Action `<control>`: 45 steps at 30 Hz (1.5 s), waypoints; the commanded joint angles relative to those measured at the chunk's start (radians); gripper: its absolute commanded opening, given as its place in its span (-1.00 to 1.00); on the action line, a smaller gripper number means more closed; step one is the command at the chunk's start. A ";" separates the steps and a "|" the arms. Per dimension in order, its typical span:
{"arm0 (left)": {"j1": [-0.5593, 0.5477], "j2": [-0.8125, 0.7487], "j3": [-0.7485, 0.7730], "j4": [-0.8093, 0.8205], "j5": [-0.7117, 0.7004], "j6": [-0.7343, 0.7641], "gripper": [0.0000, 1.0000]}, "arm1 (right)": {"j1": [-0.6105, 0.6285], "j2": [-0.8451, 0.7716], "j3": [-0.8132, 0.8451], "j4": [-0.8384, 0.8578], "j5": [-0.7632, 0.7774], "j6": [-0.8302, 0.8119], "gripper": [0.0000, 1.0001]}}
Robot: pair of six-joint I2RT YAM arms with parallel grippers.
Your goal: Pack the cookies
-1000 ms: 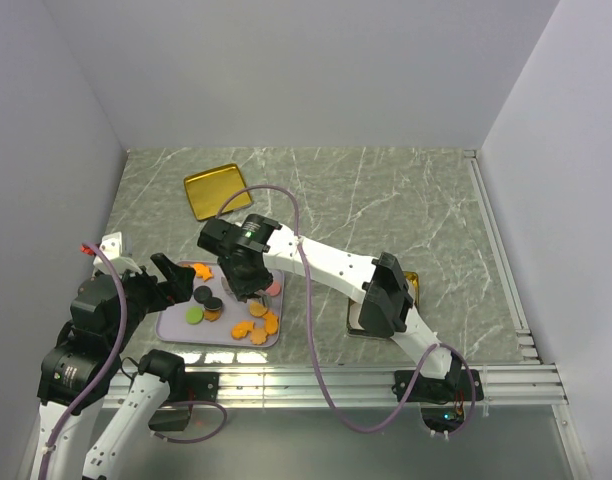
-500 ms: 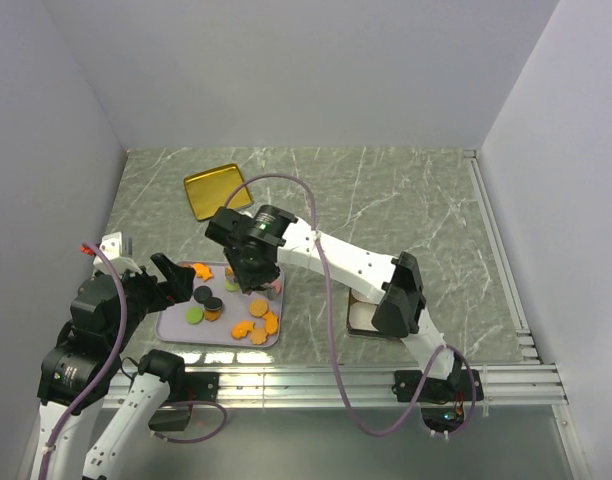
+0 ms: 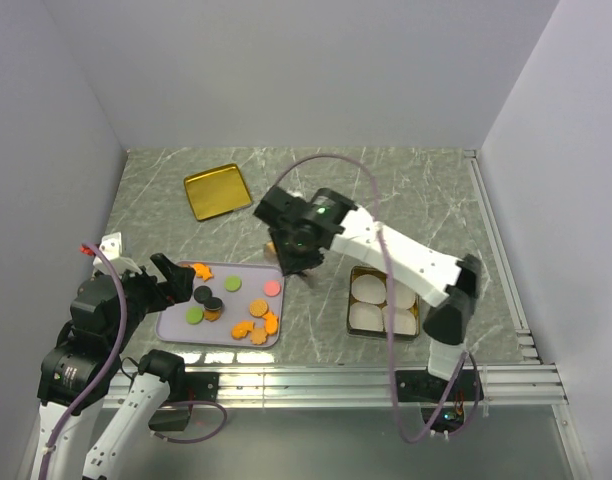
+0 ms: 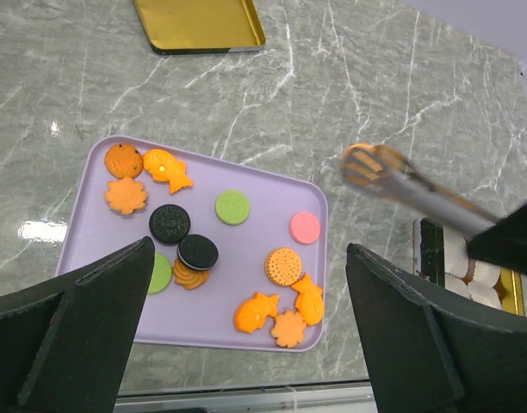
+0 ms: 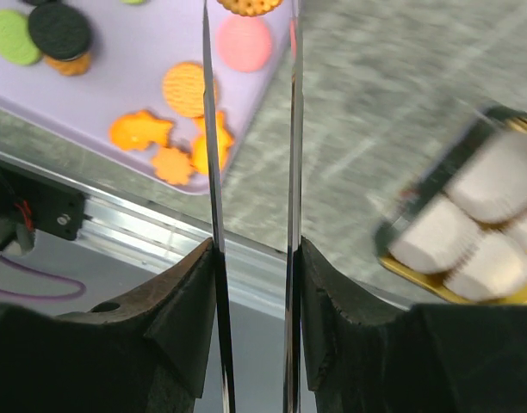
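Note:
Several cookies (image 4: 285, 267), orange, black, green and pink, lie on a purple tray (image 4: 246, 185), seen also in the top view as cookies (image 3: 254, 326) on the tray (image 3: 176, 326). My right gripper (image 5: 252, 249) is shut on metal tongs (image 5: 292, 129), and the tongs' tips pinch an orange round cookie (image 4: 371, 167). That cookie hangs over the marble between the tray and the gold tin (image 3: 354, 303). In the top view the right gripper (image 3: 298, 248) is just right of the tray's far corner. My left gripper (image 4: 249, 249) is open above the tray's left end, holding nothing.
The gold tin holds white paper cups (image 3: 369, 288), blurred in the right wrist view as cups (image 5: 496, 181). A gold lid (image 3: 214, 190) lies at the back left. An aluminium rail (image 3: 326, 385) runs along the near edge. Grey walls close in the left, back and right.
My right arm has swung right from over the tray to the gap beside the tin, carrying the tongs and an orange cookie. The left arm has stayed put.

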 commanded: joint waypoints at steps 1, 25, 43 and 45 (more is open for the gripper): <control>0.006 -0.014 0.003 0.035 0.016 0.017 0.99 | -0.043 -0.143 -0.079 0.010 0.055 0.027 -0.17; 0.004 -0.026 -0.002 0.049 0.059 0.037 0.99 | -0.287 -0.721 -0.760 0.061 0.042 0.081 -0.18; 0.003 -0.021 0.000 0.043 0.049 0.031 0.99 | -0.300 -0.726 -0.900 0.128 0.008 0.090 -0.20; 0.004 -0.021 -0.002 0.045 0.052 0.030 0.99 | -0.300 -0.729 -0.910 0.128 0.005 0.095 -0.19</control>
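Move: Off to the right, about 16 cm over, 1 cm ahead and 19 cm below the right hand, is the empty far-left paper cup of the gold cookie box. The far-right cup sits 7 cm right of it, and the near-left cup 6 cm closer to the base. The pink cookie lies about 6 cm to this hand's left, 1 cm ahead. From the left hand, the far-left cup is some 38 cm right, 5 cm ahead, 25 cm below. Carrying the round orange cookie still pinched in the tongs, the right hand sweeps some 20 cm right, away from the lilac tray, drawing back about 5 cm and turning roughly 20 degrees clockwise. It rises slightly at first, then sinks to finish about 7 cm lower than it began, bringing the tong tips to the far-left cup; its fingers keep their hold on the tongs. ##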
